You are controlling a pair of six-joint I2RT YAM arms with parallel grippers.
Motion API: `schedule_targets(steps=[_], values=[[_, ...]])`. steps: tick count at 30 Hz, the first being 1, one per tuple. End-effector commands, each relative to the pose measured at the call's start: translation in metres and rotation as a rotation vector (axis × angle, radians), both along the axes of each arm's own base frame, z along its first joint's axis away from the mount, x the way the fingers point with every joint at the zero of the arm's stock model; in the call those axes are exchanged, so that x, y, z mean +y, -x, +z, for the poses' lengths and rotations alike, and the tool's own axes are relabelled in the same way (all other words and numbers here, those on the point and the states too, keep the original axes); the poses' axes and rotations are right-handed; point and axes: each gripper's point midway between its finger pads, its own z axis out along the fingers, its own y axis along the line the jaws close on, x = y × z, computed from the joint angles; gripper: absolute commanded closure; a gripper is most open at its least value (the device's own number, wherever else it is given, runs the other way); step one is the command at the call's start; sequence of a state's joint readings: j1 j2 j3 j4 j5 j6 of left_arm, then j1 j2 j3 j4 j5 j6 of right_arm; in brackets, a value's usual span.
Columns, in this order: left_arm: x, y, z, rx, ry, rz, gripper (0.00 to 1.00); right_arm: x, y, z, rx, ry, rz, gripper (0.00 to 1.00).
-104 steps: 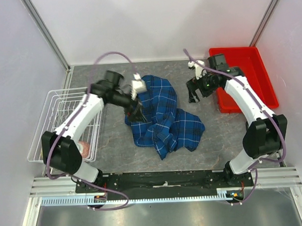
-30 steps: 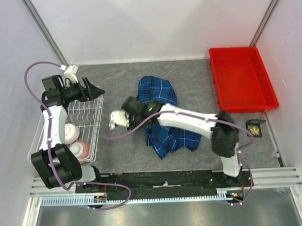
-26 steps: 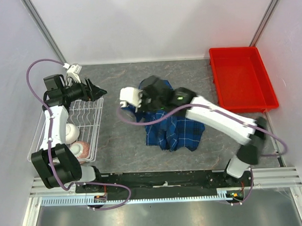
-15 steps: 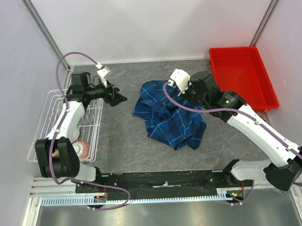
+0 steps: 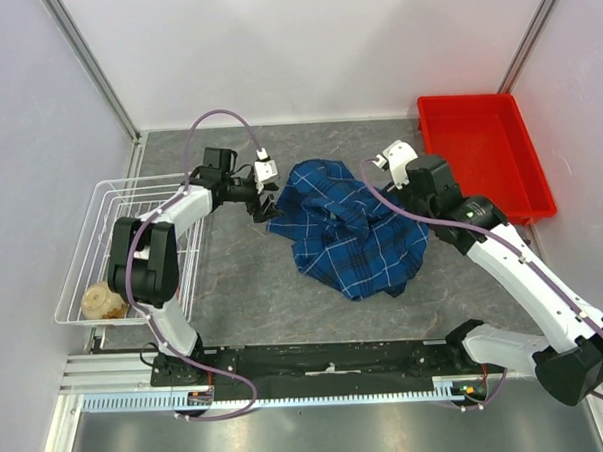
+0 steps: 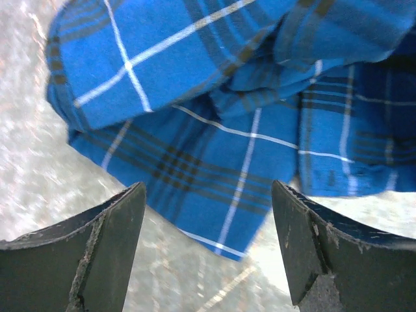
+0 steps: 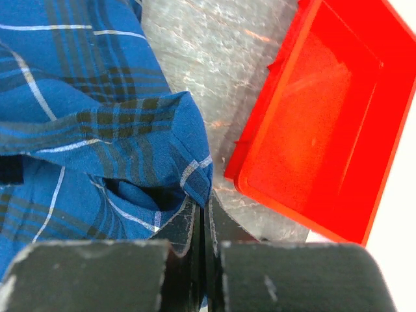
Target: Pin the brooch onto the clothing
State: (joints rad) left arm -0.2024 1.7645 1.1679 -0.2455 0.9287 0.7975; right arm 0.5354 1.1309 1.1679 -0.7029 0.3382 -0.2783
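The clothing, a blue-and-black plaid shirt, lies crumpled in the middle of the grey table. My right gripper is at its upper right edge, and in the right wrist view that gripper is shut on a corner of the clothing. My left gripper hovers at the shirt's upper left edge. In the left wrist view it stands open, with a fold of the clothing just ahead of its fingertips and nothing between them. The brooch is out of view.
A red tray stands at the back right, and its wall is close beside my right gripper. A white wire basket sits at the left edge with a beige lump in it.
My left gripper has moved right, up to the shirt's left edge. My right gripper has shifted right and nearer, and the shirt now lies spread further to the right.
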Motion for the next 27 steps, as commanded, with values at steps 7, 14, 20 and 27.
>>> schedule_targets(steps=[7, 14, 20, 27], values=[[-0.047, -0.061, 0.034, -0.52, -0.012, -0.166, 0.16, -0.032, -0.01, 0.001, -0.034, -0.068, -0.182, 1.0], [-0.073, -0.068, 0.014, -0.588, -0.056, -0.236, 0.15, -0.037, -0.011, -0.001, -0.032, -0.09, -0.211, 1.0], [-0.086, -0.087, 0.03, -0.568, -0.001, -0.167, 0.39, -0.038, -0.019, 0.011, -0.073, -0.113, -0.226, 1.0], [-0.071, -0.058, 0.121, -0.429, 0.153, -0.022, 0.98, -0.041, -0.043, 0.054, -0.219, -0.154, -0.235, 1.0]])
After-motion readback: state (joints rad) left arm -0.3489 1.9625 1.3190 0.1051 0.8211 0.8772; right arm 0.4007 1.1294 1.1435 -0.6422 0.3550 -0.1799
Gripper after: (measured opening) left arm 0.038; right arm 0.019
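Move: The clothing's far left edge, the next thing to be pinched, lies about 6 cm ahead and 8 cm to the right of the open left hand, some 3 cm below it. The clothing's raised edge, already held by the right hand, is roughly 27 cm right of the left hand, 2 cm ahead and 13 cm higher. From the right hand that far left edge is about 19 cm left, 4 cm ahead and 16 cm down; the red box's middle is 20 cm right, 7 cm ahead and 18 cm below. The clothing's far left edge is pinched by the left hand, which goes rightward and forward to it, about 7 cm each way, its wrist rolling some 25 degrees. The open hand rises slightly, dips to the cloth, shuts and starts back up. The right hand keeps its pinch and draws its edge nearly 4 cm rightward, turning a little clockwise. ##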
